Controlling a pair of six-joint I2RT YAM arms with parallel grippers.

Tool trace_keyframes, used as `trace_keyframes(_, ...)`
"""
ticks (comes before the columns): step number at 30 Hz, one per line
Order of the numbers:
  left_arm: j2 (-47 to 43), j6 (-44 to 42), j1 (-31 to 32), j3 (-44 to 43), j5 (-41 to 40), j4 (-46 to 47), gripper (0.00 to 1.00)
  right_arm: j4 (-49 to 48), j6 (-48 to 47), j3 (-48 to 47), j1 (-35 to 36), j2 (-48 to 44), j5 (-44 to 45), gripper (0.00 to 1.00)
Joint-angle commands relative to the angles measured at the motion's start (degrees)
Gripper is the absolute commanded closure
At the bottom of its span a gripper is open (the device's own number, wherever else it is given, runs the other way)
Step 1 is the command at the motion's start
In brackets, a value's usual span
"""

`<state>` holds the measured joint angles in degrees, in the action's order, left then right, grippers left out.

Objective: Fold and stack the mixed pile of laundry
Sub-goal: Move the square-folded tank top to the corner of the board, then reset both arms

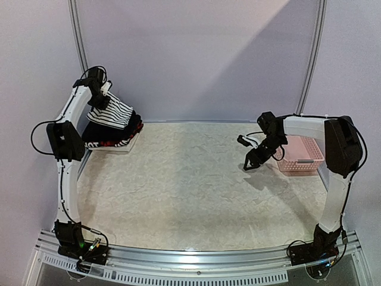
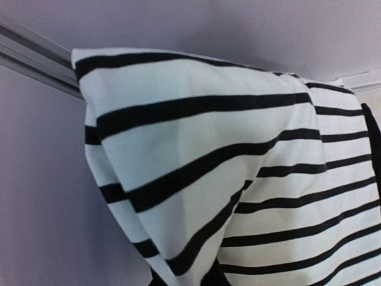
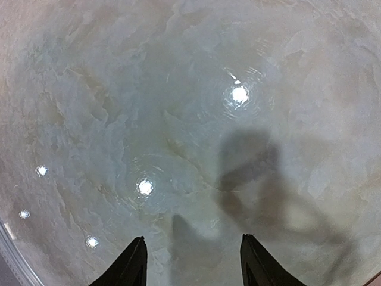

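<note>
The black-and-white striped tank top (image 1: 113,112) hangs from my left gripper (image 1: 100,98) at the far left back of the table. It drapes onto a stack of dark garments (image 1: 113,137), part of the mixed laundry pile. In the left wrist view the striped tank top (image 2: 208,167) fills the frame and hides the fingers. My right gripper (image 1: 250,164) hovers open above bare table on the right. Its two dark fingertips (image 3: 134,256) stand wide apart with nothing between them; the right gripper (image 3: 191,239) holds nothing.
A pink perforated basket (image 1: 300,156) stands at the right edge, just behind the right arm. The marbled tabletop (image 1: 196,185) stretches between the arms. A wall with metal rails (image 1: 77,36) closes the back.
</note>
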<state>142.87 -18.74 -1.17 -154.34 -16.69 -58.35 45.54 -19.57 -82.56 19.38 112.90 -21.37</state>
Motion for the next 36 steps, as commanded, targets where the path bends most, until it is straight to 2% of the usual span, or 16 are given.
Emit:
trace_keyframes(1,2.7,-3.1,1.0,1.1,-7.3,8.5,1.0,0.7,-0.4,-1.3,0.5,1.3,-0.2,0.47)
trace_keyframes(2,3.0,-2.8,1.0,1.7,-8.6,8.9,1.0,0.7,-0.4,-1.3,0.5,1.3,-0.3,0.47)
trace_keyframes(5,2.5,-2.6,2.6,4.7,-15.6,9.5,0.3,0.9,-0.6,-1.1,0.6,0.9,-0.7,0.47)
trace_keyframes(6,1.2,-2.8,3.5,6.1,-17.4,10.4,0.21,0.8,-0.6,-1.0,0.6,0.6,-0.6,0.47)
trace_keyframes(9,-5.7,-3.4,7.8,9.4,-21.0,13.2,0.16,0.6,-0.7,-0.7,0.6,-0.7,-1.1,0.47)
trace_keyframes(14,-18.2,-7.4,19.3,13.7,-28.4,19.4,0.06,0.2,-0.8,-0.2,0.6,-3.6,0.1,0.46)
trace_keyframes(16,-22.3,-5.2,23.8,17.2,-29.1,19.9,0.01,-0.2,-1.2,-0.1,0.5,-5.3,2.7,0.46)
trace_keyframes(18,-26.1,-1.0,27.7,22.4,-27.2,18.1,0.0,-1.3,-1.7,0.2,0.3,-7.5,6.3,0.44)
trace_keyframes(21,-32.2,7.3,32.0,34.5,-22.2,18.6,0.0,-3.5,-1.8,0.7,-0.9,-12.5,9.6,0.41)
trace_keyframes(24,-38.6,17.2,33.6,48.5,-10.7,20.6,0.0,-7.9,1.0,2.3,-2.8,-17.5,12.5,0.23)
trace_keyframes(25,-40.9,20.2,33.6,53.2,-6.6,22.5,0.0,-10.7,3.0,3.6,-3.4,-18.8,14.6,0.08)
trace_keyframes(26,-43.4,21.7,33.6,58.1,-1.9,25.2,0.0,-13.2,4.5,5.1,-4.1,-21.1,16.5,0.02)
trace_keyframes(27,-46.0,22.2,33.6,63.7,1.2,29.1,0.0,-15.7,6.7,6.6,-4.8,-22.4,18.8,0.01)
trace_keyframes(31,-56.2,24.6,33.9,83.1,1.8,46.3,0.0,-22.9,11.1,11.4,-6.9,-25.0,25.4,0.01)
trace_keyframes(34,-57.7,20.2,36.7,86.2,-2.3,45.9,0.01,-24.7,12.7,12.8,-6.9,-23.8,30.5,0.01)
trace_keyframes(36,-57.1,16.8,39.5,87.7,-8.1,47.3,0.01,-24.7,12.8,12.8,-6.9,-23.2,31.7,0.01)
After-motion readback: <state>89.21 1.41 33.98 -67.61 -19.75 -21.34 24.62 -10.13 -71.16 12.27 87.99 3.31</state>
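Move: The left hand still pinches the folded striped tank top, whose middle lies about 5 cm to its right, 2 cm back and 4 cm below. The stack of folded laundry it goes onto is centred some 6 cm back, 5 cm right and 10 cm below, with the board under it, roughly 18 cm below the hand. From the right hand that stack lies about 77 cm left and 18 cm ahead; the pink basket is some 29 cm right and 13 cm ahead. The left fingers let go of the tank top on the laundry stack, opening wide as the hand dips some 2 cm, then come free and swing right and back over the board's near side, arching up nearly 20 cm before sinking again to end about 26 cm right and 22 cm back. The right hand, empty, rises about 15 cm and eases right and forward towards the pink basket, opening fully and tipping its fingers up. ##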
